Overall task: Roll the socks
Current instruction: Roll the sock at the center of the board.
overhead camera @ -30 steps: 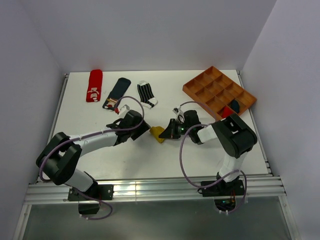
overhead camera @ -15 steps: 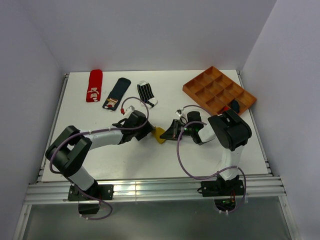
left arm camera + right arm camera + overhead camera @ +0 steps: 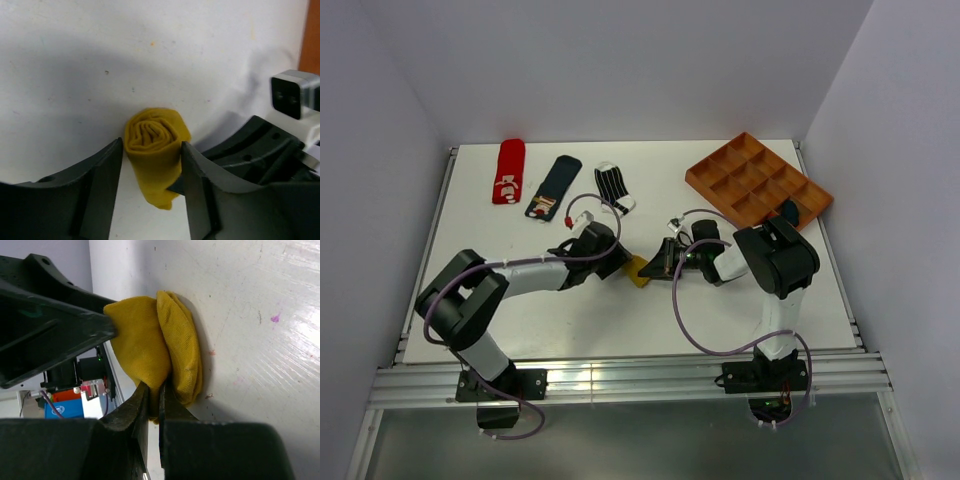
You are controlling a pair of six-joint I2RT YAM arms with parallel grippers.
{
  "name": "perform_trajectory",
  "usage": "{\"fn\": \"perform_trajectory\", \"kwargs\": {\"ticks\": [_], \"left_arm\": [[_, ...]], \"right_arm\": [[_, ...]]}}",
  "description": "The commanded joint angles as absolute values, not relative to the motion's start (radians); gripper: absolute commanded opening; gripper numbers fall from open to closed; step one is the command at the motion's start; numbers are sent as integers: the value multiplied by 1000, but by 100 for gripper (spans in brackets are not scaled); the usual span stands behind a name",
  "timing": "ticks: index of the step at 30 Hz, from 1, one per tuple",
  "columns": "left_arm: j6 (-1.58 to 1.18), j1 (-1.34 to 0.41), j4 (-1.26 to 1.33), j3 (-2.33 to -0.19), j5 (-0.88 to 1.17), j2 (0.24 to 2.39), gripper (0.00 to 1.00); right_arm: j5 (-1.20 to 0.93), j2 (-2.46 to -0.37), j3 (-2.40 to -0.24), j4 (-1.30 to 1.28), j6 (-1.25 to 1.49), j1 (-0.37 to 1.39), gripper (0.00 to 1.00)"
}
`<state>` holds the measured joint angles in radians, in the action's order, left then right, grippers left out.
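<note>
The mustard yellow sock (image 3: 637,270) lies at the table's middle as a tight roll (image 3: 155,145). My left gripper (image 3: 620,262) straddles the roll, and both of its pads are closing in on the roll's sides (image 3: 151,165). From the other side my right gripper (image 3: 661,262) is shut on a fold of the same sock (image 3: 145,350), its jaws nearly together (image 3: 160,400). At the back left lie a red sock with white marks (image 3: 507,172), a navy sock with a patch (image 3: 552,187) and a black-and-white striped sock (image 3: 614,188). A navy sock (image 3: 788,211) sits in the tray.
An orange compartment tray (image 3: 740,165) stands at the back right, close behind my right arm. White walls close in the table on the left, the back and the right. The two grippers face each other almost tip to tip.
My left gripper has slid right up to the mustard sock and its jaws have narrowed around the roll. The right gripper has kept its hold and barely moved.
</note>
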<state>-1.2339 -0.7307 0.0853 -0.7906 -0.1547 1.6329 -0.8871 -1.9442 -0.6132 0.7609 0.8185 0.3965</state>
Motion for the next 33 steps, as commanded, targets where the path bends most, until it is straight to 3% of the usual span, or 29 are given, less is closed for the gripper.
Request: {"fn": "perform_trajectory", "kwargs": {"ticks": [1,6,7,10,14,17,23,33], "left_arm": [[-1242,-736,37,-827,-167,1680,53],[-1230,-736,-29,-859,-170,1729,43],[-1217,-736,-41,-867,-170,1738,39],[-1181,-738,-90,-893,-172,1773,20],[-1144,-738,-138,-914,-161,1795,6],[-1118,-738,-175,-942,-143,1815,3],[-1080,-736,-244,-994,-143,1815,2],[-1045,-738,-291,-1046,-132,1815,2]], "right_arm": [[-813,-1983,-614,598,770,402,0],[-808,-1968,-627,565,747,403,6],[-808,-1961,-627,555,735,402,16],[-793,-1898,-626,505,672,403,30],[-678,-1738,-627,368,543,408,42],[-511,-1561,-638,255,442,440,47],[-65,-1411,-655,149,273,646,52],[212,-1477,-710,176,152,857,54]]}}
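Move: Just under the left hand's parted fingertips, the half-rolled yellow sock has its middle about 2 cm to the right, level fore and aft, and 3 cm lower; the striped sock lies some 19 cm farther out and 4 cm left of that hand, the dark sock about 19 cm ahead and 20 cm left. The right hand already pinches the yellow sock, whose middle is about 2 cm to its left; the striped sock is roughly 19 cm ahead and 9 cm left of it. Sinking about 2 cm and easing slightly forward and right, the left hand closes its fingers on the rolled end of the yellow sock and keeps the pinch. Meanwhile the right hand opens, lets go, rises some 5 cm, then sinks about 2 cm back towards the sock with fingers open, its wrist swinging nearly 60 degrees from pointing left to pointing down, forward and left. ##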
